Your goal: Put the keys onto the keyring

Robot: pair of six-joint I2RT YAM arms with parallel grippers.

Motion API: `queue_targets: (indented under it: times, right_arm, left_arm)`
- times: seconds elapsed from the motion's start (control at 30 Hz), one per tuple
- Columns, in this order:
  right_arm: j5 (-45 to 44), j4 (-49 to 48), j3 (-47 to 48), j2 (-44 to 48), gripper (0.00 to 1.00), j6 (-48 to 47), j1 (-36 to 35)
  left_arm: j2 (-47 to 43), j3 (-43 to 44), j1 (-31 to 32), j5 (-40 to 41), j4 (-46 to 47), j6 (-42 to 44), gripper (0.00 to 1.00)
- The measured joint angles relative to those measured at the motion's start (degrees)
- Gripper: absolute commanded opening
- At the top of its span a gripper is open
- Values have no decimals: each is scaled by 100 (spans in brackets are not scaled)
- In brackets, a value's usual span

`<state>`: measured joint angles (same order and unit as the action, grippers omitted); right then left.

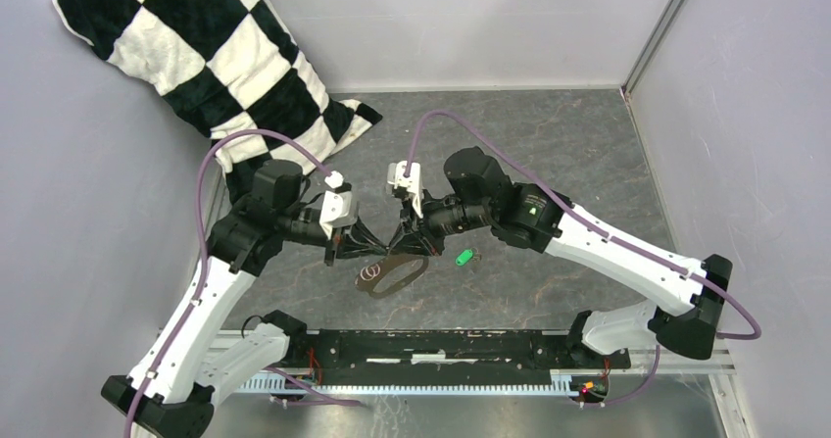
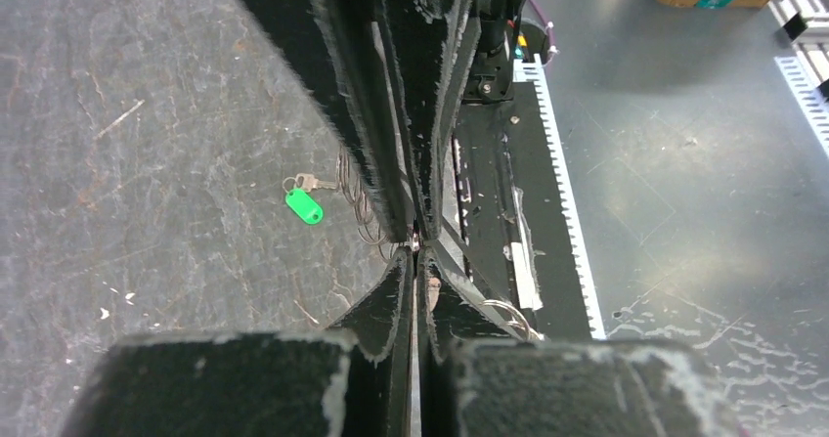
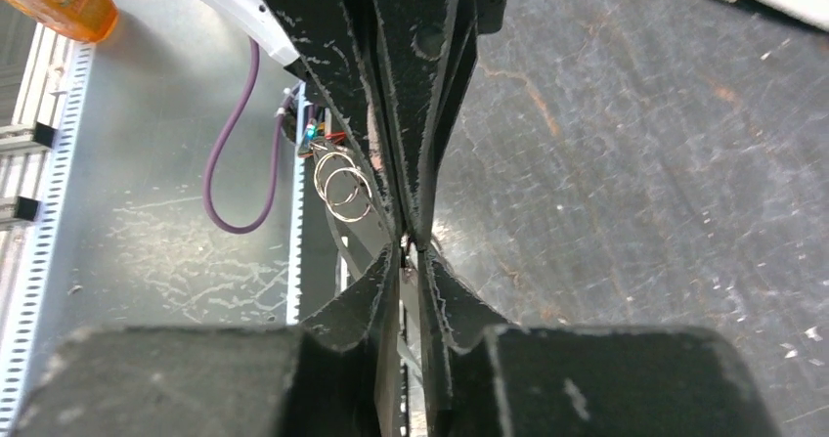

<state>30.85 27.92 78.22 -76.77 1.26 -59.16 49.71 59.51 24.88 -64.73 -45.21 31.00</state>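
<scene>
The keyring is a thin palm-wide loop held well above the grey table, with small silvery rings strung on its near-left edge. My two grippers meet tip to tip over it. The left gripper is shut on the keyring's rim; the keyring's band runs off to the right. The right gripper has its fingertips almost together at the same spot; whether they still pinch the rim does not show. The keys, with a green tag, lie on the table right of the loop, untouched.
A black-and-white checked cushion leans in the far-left corner. A black rail runs along the near edge between the arm bases. Grey walls close the back and both sides. A purple cable hangs by the rail.
</scene>
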Motion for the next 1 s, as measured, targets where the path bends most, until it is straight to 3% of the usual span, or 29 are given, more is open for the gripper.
queue_targets:
  times: [0.07,0.27,0.5,0.63,0.87,1.0]
  right_arm:
    - [-22,-96,0,13,33,22,2]
    - [-157,-393,-50,295,52,271,168]
    - [-295,-1027,-531,1464,55,597,890]
    - [-387,-1467,-835,1989,54,710,957]
    - [-466,-1930,-1156,2041,52,916,984]
    - [-463,-1996,-1207,1982,51,992,984]
  left_arm:
    - [-35,0,0,-15,-37,188,2]
    - [-249,170,0,-72,-129,868,2]
    - [-415,621,2,-457,-24,1460,2]
    - [-745,623,0,-586,15,2339,2]
    - [-1473,496,2,-774,55,4450,2]
    - [-1550,487,11,-929,55,4970,2]
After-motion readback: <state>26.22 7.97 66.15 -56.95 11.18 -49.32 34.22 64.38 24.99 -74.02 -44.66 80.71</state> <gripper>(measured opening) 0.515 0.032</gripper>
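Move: The keyring plate is pinched between the meeting fingertips of both grippers; its middle hangs about 3 cm back and 3 cm below either one, straight below-behind with no sideways offset. Its two loose rings sit some 3 cm back, 3 cm to the left and 2 cm below the left gripper. The green tag lies on the table about 5 cm ahead and 13 cm right of the right gripper, nearly 30 cm down; the key lies a further 2 cm right of the tag. Keep the left fingertips shut on the plate's ringed edge and let the right gripper finish opening to about half, giving up its hold. Draw the right one upward about 10 cm and off to the right, slightly forward, tips tilting up. Lift the left gripper about 10 cm, then bring it back nearly 6 cm as well, rolling it some 65 degrees about its fingers, forward side rising. ##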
